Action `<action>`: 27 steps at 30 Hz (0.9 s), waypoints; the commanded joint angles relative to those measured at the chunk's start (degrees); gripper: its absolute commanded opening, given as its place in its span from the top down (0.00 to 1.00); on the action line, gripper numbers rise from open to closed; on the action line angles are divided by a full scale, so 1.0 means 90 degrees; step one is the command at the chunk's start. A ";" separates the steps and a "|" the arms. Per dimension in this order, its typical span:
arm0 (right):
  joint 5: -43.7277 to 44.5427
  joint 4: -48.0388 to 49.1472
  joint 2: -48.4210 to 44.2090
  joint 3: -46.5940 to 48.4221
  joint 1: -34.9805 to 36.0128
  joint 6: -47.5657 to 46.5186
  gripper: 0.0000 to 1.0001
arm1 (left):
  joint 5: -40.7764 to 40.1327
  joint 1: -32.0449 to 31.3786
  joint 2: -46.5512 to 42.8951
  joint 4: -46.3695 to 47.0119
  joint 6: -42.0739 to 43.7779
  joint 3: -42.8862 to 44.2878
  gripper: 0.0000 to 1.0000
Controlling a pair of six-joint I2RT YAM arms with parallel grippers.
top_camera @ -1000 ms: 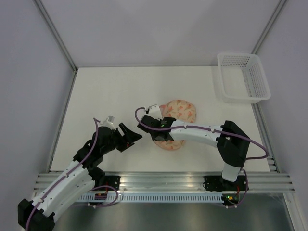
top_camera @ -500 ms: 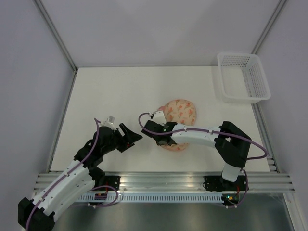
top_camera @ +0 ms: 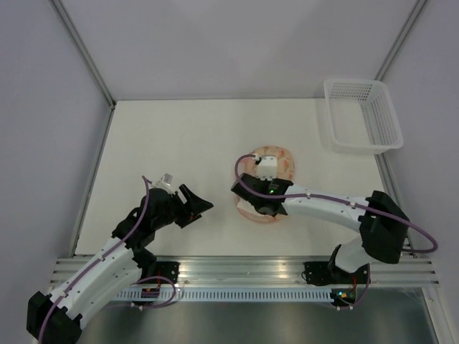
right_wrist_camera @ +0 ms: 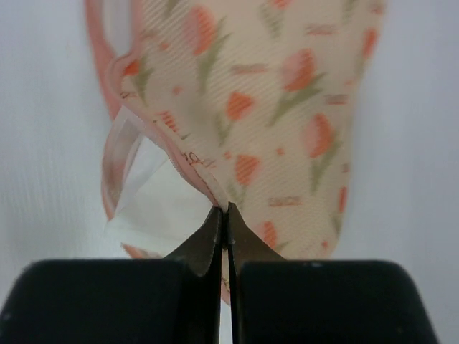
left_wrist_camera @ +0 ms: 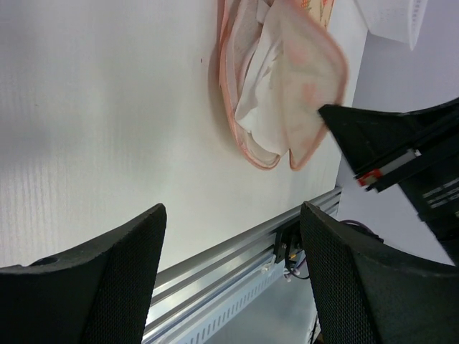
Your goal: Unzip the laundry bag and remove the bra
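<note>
The laundry bag [top_camera: 282, 165], peach with an orange-red tulip print and a pink zipper rim, lies at the table's middle. Its near-left side gapes open. My right gripper [top_camera: 255, 206] reaches over it and, in the right wrist view, the gripper [right_wrist_camera: 227, 209] is shut on the pink rim of the printed top flap [right_wrist_camera: 287, 107], holding it up. The white bra [right_wrist_camera: 154, 195] shows inside the opening, also visible from the left wrist as white fabric [left_wrist_camera: 259, 122] between the bag's two halves [left_wrist_camera: 307, 89]. My left gripper [top_camera: 201, 207] is to the left of the bag, open and empty [left_wrist_camera: 233, 215].
A white plastic mesh basket [top_camera: 362, 115] stands at the table's back right corner, its edge [left_wrist_camera: 391, 14] just in the left wrist view. The aluminium rail [top_camera: 244, 269] runs along the table's near edge. The right arm's forearm [top_camera: 323, 206] lies low across the table, right of the bag.
The right gripper has travelled rightward from the bag's left edge onto the bag, its elbow swinging out to the right. The bag's opening gapes wider. The left gripper has barely moved.
</note>
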 commanded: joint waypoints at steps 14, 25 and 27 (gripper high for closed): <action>0.2543 -0.3018 -0.3525 -0.1622 -0.2604 0.4509 0.98 | 0.0498 -0.0027 0.0821 0.0455 0.0349 0.0633 0.22; 0.2484 -0.3196 -0.3984 -0.1663 -0.2742 0.3685 0.46 | 0.0635 -0.0027 0.1057 0.0465 0.0466 0.0809 0.23; 0.2514 -0.2875 -0.4141 -0.1419 -0.2732 0.2567 0.30 | 0.0606 -0.0027 0.1057 0.0475 0.0486 0.0790 0.23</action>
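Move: The shut right fingers already hold the zip edge of the laundry bag's flap, lifted off the bag. The bare table it is taken to lies around 15 cm to the right, 6 cm ahead and 7 cm below; the bra in the open bag sits about 3 cm left, 5 cm ahead and 6 cm below, and the white basket some 32 cm right and 30 cm ahead. From the left hand that bare table is roughly 38 cm right, 12 cm ahead and 11 cm lower. Keeping its pinch on the flap's edge, the right hand sweeps fast to the right, about 25 cm in all, rising some 7 cm early on, to carry the flap off the bra and over onto the bare table. It turns clockwise about 50 degrees and tips its fingers up some 20, then slows, opens wide and lets go of the flap. ##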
